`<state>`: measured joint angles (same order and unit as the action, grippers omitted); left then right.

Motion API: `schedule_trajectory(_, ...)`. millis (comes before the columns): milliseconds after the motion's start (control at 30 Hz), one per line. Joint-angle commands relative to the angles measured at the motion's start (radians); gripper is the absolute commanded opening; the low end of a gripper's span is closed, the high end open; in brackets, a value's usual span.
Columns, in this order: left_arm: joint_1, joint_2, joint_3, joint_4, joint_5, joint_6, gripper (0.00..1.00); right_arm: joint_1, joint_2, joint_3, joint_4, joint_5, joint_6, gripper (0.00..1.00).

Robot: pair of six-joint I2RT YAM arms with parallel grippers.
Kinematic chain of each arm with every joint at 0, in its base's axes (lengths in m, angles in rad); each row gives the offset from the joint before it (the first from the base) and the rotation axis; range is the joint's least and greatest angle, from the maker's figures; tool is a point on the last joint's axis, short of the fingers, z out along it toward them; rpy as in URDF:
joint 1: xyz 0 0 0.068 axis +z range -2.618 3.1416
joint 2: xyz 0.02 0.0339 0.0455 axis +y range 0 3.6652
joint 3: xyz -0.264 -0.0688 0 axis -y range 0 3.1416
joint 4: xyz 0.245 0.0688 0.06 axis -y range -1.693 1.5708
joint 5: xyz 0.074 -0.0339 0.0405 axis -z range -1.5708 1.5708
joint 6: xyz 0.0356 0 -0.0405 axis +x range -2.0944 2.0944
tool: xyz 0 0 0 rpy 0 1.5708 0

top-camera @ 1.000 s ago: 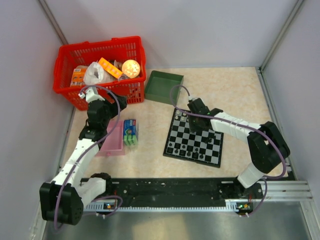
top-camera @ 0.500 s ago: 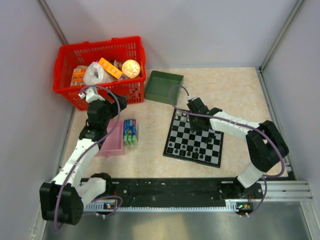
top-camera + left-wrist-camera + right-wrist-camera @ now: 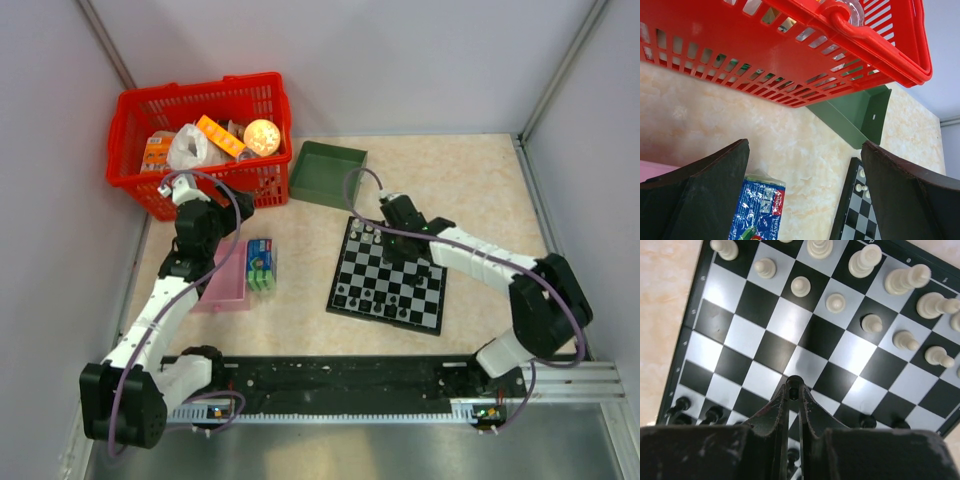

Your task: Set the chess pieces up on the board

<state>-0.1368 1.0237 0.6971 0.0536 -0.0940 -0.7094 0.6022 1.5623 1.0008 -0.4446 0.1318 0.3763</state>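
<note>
The board (image 3: 372, 262) lies in the middle of the table, with white chess pieces (image 3: 800, 286) along its far rows and black ones (image 3: 713, 413) on its near edge. My right gripper (image 3: 794, 388) hangs over the board's middle squares. It is shut on a small black piece (image 3: 794, 381), whose round head shows between the fingertips. In the top view that gripper (image 3: 408, 255) sits above the board's far half. My left gripper (image 3: 805, 150) stands wide open and holds nothing. It is over bare table by the basket, well left of the board (image 3: 852, 220).
A red basket (image 3: 200, 135) full of items stands at the back left, with a green tray (image 3: 328, 172) beside it. A pink tray (image 3: 225, 285) and a blue packet (image 3: 261, 264) lie left of the board. Grey walls close the table in on three sides.
My right gripper has closed on a black piece, and the arm has risen slightly over the board. The left arm has not moved.
</note>
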Motion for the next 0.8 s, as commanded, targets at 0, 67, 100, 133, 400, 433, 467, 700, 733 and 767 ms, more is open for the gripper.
schedule_trajectory(0,0.009,0.001,0.007,0.054,0.002,-0.002,0.99,-0.009,-0.181,-0.04,-0.019,-0.026,0.025,0.06)
schedule_trajectory(67,0.008,0.006,0.005,0.058,0.008,-0.005,0.99,-0.007,-0.238,-0.08,-0.032,-0.031,0.038,0.06)
schedule_trajectory(100,0.008,0.007,0.007,0.061,0.011,-0.007,0.99,-0.007,-0.267,-0.096,-0.045,-0.035,0.048,0.06)
schedule_trajectory(133,0.008,0.009,0.007,0.064,0.014,-0.009,0.99,-0.007,-0.289,-0.117,-0.06,-0.04,0.055,0.06)
schedule_trajectory(400,0.008,0.021,-0.005,0.084,0.03,-0.019,0.99,0.005,-0.439,-0.275,-0.129,-0.072,0.116,0.06)
schedule_trajectory(433,0.008,0.019,-0.004,0.084,0.033,-0.021,0.99,0.007,-0.447,-0.29,-0.131,-0.078,0.122,0.06)
schedule_trajectory(467,0.008,0.019,-0.004,0.084,0.034,-0.021,0.99,0.007,-0.452,-0.307,-0.131,-0.092,0.127,0.06)
schedule_trajectory(700,0.008,0.01,-0.01,0.086,0.039,-0.024,0.99,0.033,-0.427,-0.338,-0.128,-0.083,0.142,0.06)
schedule_trajectory(733,0.008,0.009,-0.007,0.084,0.037,-0.024,0.99,0.036,-0.427,-0.337,-0.128,-0.078,0.144,0.06)
schedule_trajectory(767,0.008,0.007,-0.008,0.083,0.034,-0.024,0.99,0.036,-0.429,-0.34,-0.125,-0.078,0.144,0.06)
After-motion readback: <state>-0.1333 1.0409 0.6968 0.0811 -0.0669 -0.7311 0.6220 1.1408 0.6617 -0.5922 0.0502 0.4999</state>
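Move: The right hand holds a black pawn just above the middle of the board; the empty pawn-row square it goes to lies about 11 cm back and 5 cm to its right, some 3 cm lower. The last black pawn already set up stands about 3 cm left of that square; the loose black knight is roughly 6 cm ahead and 1 cm right of it, the loose black rook 6 cm ahead and 4 cm right. From the left hand, that square is about 20 cm back, 40 cm right and 19 cm lower. Keeping its pinch on the black pawn, the right hand lifts it about 5 cm off the middle of the board and, already drawing back, carries it some 11 cm back and nearly 5 cm to the right, towards the empty square at the right end of the set-up black pawns. The second half of the way sinks steadily, ending about a centimetre lower than it began and easing almost to a stop, with the fingers still shut and tipped slightly more downward. ##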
